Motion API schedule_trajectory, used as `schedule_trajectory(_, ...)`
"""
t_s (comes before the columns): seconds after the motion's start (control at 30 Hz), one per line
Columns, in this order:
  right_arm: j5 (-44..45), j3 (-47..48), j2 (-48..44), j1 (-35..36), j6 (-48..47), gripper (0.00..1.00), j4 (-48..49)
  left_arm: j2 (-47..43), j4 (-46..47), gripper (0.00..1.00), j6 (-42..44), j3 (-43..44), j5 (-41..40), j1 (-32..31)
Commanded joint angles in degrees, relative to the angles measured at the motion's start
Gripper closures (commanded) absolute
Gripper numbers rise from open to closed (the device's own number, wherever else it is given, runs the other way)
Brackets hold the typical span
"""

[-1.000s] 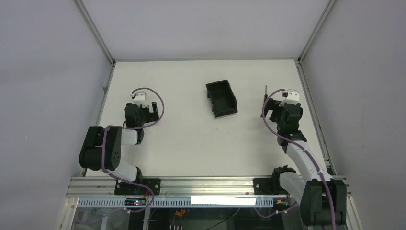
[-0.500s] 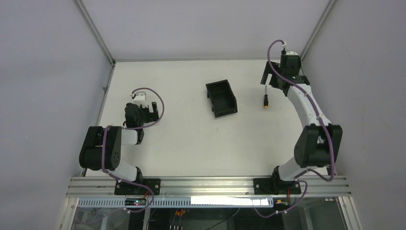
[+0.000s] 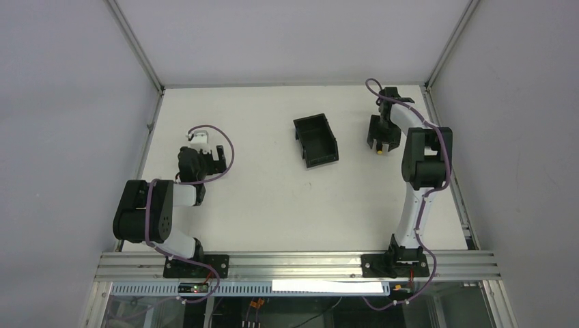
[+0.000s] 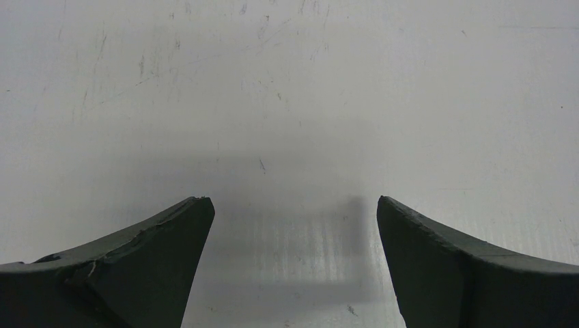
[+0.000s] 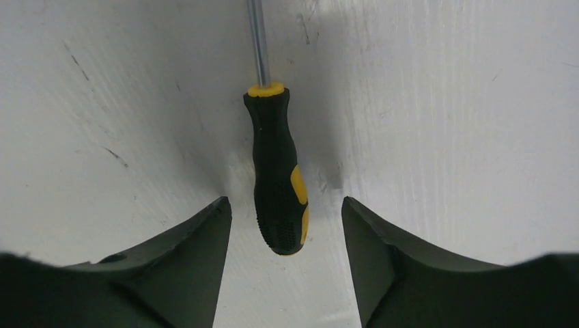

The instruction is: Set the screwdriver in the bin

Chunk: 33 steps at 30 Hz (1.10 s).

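Observation:
The screwdriver [image 5: 276,174], with a black and yellow handle and a thin metal shaft, lies on the white table at the far right. In the top view only its yellow butt end [image 3: 379,152] shows, below my right gripper [image 3: 379,140]. My right gripper [image 5: 285,203] stands open, its fingers on either side of the handle's end with a gap on both sides. The black bin [image 3: 316,140] sits empty to the left of the screwdriver, apart from it. My left gripper [image 3: 218,154] rests low at the left, open [image 4: 293,201] over bare table.
Metal frame rails [image 3: 444,130] and grey walls border the table close to the right arm. The right arm's elbow [image 3: 425,160] is folded high just right of the screwdriver. Bare white table lies between the bin and the left arm.
The right arm swung from the near right out to the far right and came down over the screwdriver. Its jaws have narrowed around the handle. The left arm has not moved.

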Motion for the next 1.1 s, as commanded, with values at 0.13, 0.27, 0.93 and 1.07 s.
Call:
schedule_trajectory(0.13,3.1,-0.5,-0.9,-0.3,-0.4,0.63,1.9,-1.3,1.6,0.01,-0.1,-0.1,0.1,-0.1)
schedule_trajectory(0.27,2.3,-1.1,-2.9,-0.3,-1.7,0.8,3.6,-1.3,1.5,0.01,-0.1,-0.1,0.1,-0.1)
schedule_trajectory(0.93,-21.8,-8.3,-30.5,13.3,-23.6,0.93,8.1,-1.3,1.5,0.01,-0.1,-0.1,0.1,-0.1)
schedule_trajectory(1.07,-23.1,-8.1,-28.9,17.9,-25.9,0.91,9.0,-1.3,1.5,0.01,-0.1,-0.1,0.1,-0.1)
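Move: The screwdriver's handle lies between the right hand's open fingers, barely below them; the shaft runs forward, so the tool's middle is about 6 cm ahead and 1 cm left. The black bin stands roughly 23 cm to that hand's left and 3 cm farther out, at about its height. From the idle left hand, the screwdriver lies some 60 cm to the right, 9 cm ahead and 4 cm lower. The right fingers close on the butt half of the screwdriver's handle and pinch it, the hand almost still. Keeping that grip, the hand goes straight up, then swings left towards the bin while still rising: some 18 cm up and 15 cm left in all, easing back a little late. Meanwhile the wrist turns about 40 degrees counter-clockwise and tips the fingers up and forward. ##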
